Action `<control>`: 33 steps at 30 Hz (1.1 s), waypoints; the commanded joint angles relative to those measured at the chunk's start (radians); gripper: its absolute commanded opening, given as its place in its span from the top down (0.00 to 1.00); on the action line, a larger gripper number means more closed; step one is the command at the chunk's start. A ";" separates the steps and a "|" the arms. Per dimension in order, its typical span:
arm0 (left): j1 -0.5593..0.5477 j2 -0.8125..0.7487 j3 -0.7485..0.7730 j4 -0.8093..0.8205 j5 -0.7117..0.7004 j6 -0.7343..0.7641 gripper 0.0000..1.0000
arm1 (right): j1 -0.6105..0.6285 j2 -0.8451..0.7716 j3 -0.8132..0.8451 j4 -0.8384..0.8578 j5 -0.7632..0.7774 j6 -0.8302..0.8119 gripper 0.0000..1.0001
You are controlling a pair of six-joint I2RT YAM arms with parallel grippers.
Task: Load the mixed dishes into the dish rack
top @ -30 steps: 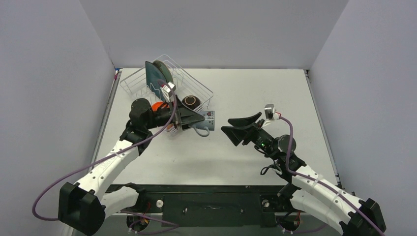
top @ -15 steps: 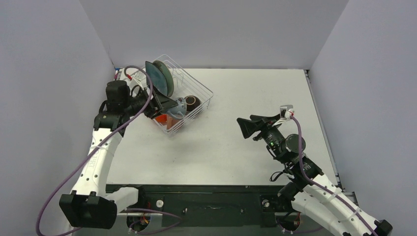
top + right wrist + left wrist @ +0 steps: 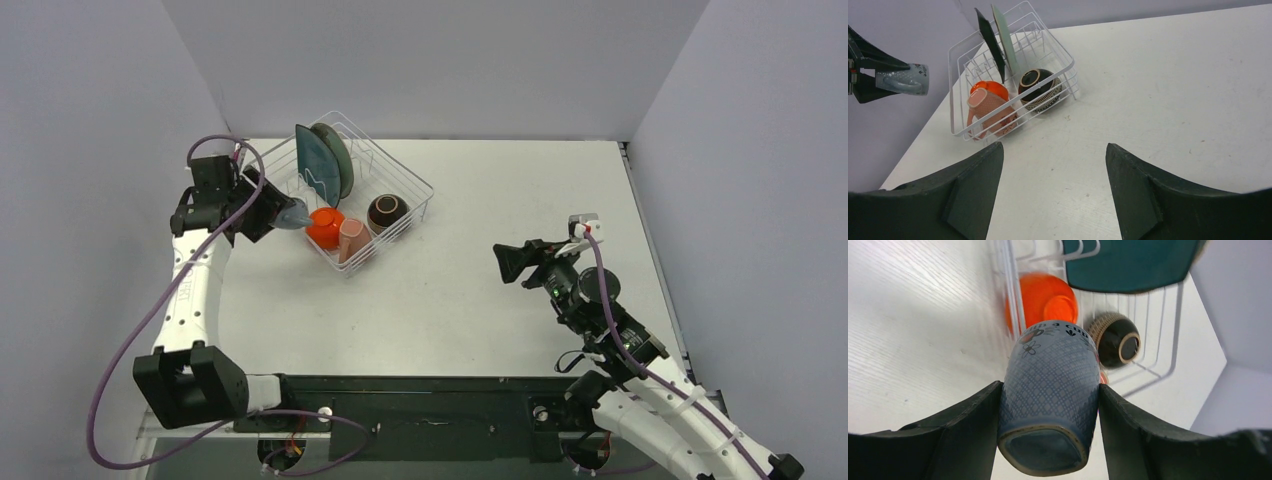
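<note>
My left gripper [image 3: 270, 211] is shut on the grey-blue mug [image 3: 293, 214], held on its side in the air just left of the dish rack [image 3: 418, 186]. In the left wrist view the mug [image 3: 1050, 390] fills the gap between both fingers, its base toward the camera. Inside the rack the dark-teal plate [image 3: 312, 165] and the pale-teal plate [image 3: 340, 158] stand upright. The orange-red bowl [image 3: 324, 226], pink mug [image 3: 352, 240] and brown bowl [image 3: 387, 212] lie at the rack's near end. My right gripper [image 3: 508, 262] is open and holds nothing, well right of the rack.
The rack [image 3: 1068, 61] sits at the table's far left, near the left wall [image 3: 100, 150]. Bare white tabletop [image 3: 1148, 100] stretches between the rack and my right gripper [image 3: 1053, 145]. The back wall runs just behind the rack.
My left arm swung from the rack's front to its left side, carrying the grey-blue mug. My right gripper drew back to the right and opened a little wider.
</note>
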 commanded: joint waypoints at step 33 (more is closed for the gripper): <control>-0.033 0.959 1.115 -0.367 -0.536 -0.636 1.00 | -0.257 0.226 0.164 -0.116 -0.108 0.036 0.30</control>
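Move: The left hand holds the grey mug; the empty left corner of the dish rack lies about 20 cm ahead of it, 8 cm to its left and 17 cm below. The teal plate stands about 12 cm to the right of that corner, with the green plate about 4 cm farther right and 1 cm farther out. The orange bowl is 5 cm ahead of the left hand and 5 cm to its right. From the right hand, the corner is about 32 cm ahead and 54 cm left. Forward and to the left, the left hand carries the grey mug some 20 cm out, from near the orange bowl towards the rack's empty corner beside the teal plate, then mainly sinks at the end. The wrist turns counter-clockwise about 35 degrees and tips slightly down, the fingers keeping their grip. The empty right hand eases forward, right and down, fingers still open. ##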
